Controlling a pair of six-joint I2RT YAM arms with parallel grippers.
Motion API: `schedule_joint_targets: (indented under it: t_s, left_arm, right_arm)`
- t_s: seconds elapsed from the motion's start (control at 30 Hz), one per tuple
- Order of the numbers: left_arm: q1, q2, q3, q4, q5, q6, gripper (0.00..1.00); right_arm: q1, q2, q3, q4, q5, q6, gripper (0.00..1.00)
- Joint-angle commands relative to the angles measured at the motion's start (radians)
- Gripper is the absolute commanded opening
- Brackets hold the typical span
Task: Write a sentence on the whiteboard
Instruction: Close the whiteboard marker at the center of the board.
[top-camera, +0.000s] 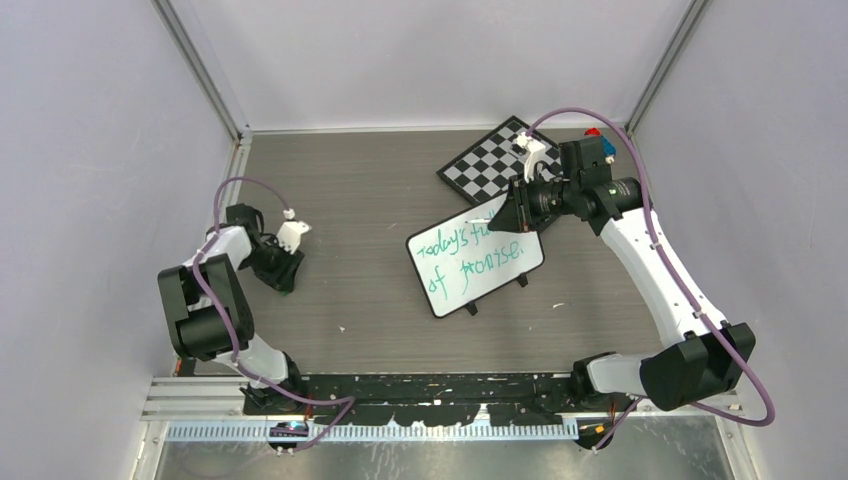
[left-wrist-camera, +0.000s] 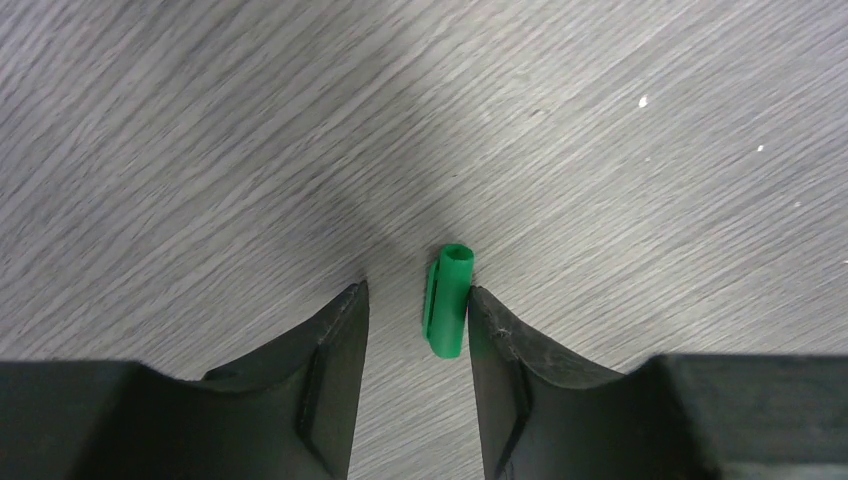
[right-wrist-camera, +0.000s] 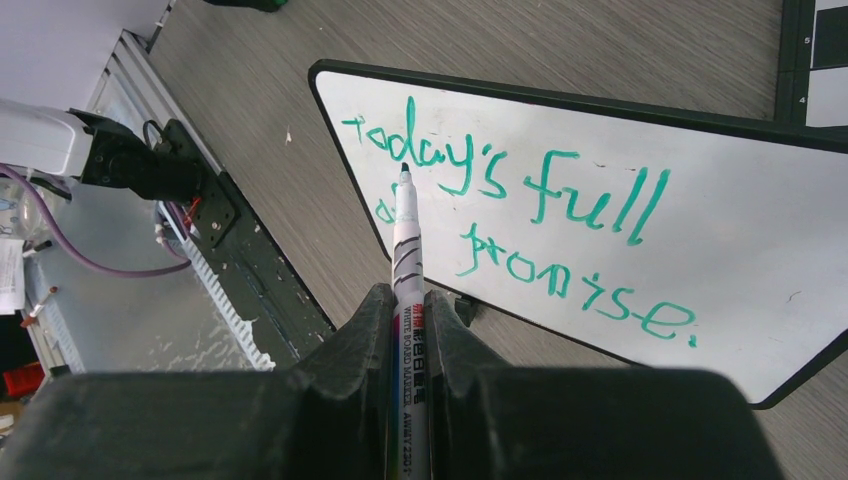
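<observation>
The whiteboard lies tilted mid-table, its white face showing the sentence in green, two lines reading "today's full of promise." My right gripper is shut on a white marker with its cap off. The marker's dark tip points at the board's left end by "today's". In the top view this gripper hovers at the board's far edge. My left gripper is open, low over the table at the left. A green marker cap lies between its fingers, touching the right finger only.
A black-and-white chessboard lies behind the whiteboard at the back right, its corner also in the right wrist view. The metal base rail runs along the near edge. Grey walls close in both sides.
</observation>
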Motion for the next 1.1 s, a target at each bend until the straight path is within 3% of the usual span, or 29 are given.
schedule_joint_targets:
  t_s: [0.0, 0.1, 0.33, 0.47, 0.57, 0.67, 0.77, 0.9, 1.07]
  left_arm:
    - [0.053, 0.035, -0.004, -0.004, 0.033, 0.051, 0.43]
    - [0.054, 0.027, -0.018, -0.004, 0.045, 0.056, 0.42]
    - [0.055, 0.024, -0.05, 0.0, 0.04, 0.071, 0.23]
    - [0.049, -0.042, -0.004, -0.119, 0.151, 0.041, 0.02]
    - [0.006, -0.142, 0.064, -0.227, 0.259, -0.008, 0.0]
    - [-0.083, -0.256, 0.126, -0.292, 0.342, -0.071, 0.0]
    - [-0.243, -0.353, 0.187, -0.315, 0.353, -0.145, 0.0]
    - [-0.451, -0.434, 0.278, -0.281, 0.295, -0.25, 0.0]
    - [-0.656, -0.435, 0.407, -0.297, 0.205, -0.265, 0.0]
  right_arm:
    - [-0.002, -0.003, 0.013, 0.028, -0.014, -0.003, 0.0]
    - [-0.002, -0.003, 0.02, 0.024, -0.013, -0.003, 0.0]
    - [-0.001, -0.015, 0.027, 0.022, 0.0, -0.002, 0.0]
    - [-0.001, -0.01, 0.052, 0.03, -0.005, 0.027, 0.0]
    - [-0.001, -0.005, 0.079, 0.043, -0.031, 0.071, 0.0]
    - [0.001, -0.004, 0.098, 0.069, -0.074, 0.116, 0.0]
    - [0.019, 0.006, 0.113, 0.087, -0.12, 0.145, 0.0]
    - [0.039, 0.022, 0.104, 0.127, -0.2, 0.191, 0.0]
    - [0.083, 0.023, 0.047, 0.231, -0.255, 0.264, 0.0]
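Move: The green cap lies on the table between the left hand's open fingers, about 1 cm to its left, level with it fore and aft, and 1 cm lower. The whiteboard's middle is some 42 cm right, 4 cm ahead and 7 cm higher. From the right hand, holding the marker, the cap is about 46 cm left, 1 cm back and 25 cm down; the whiteboard is 4 cm left, 3 cm ahead and 17 cm down. Left hand pinches the cap, lifts it 20 cm and equally far right; the other raises the marker slightly. ##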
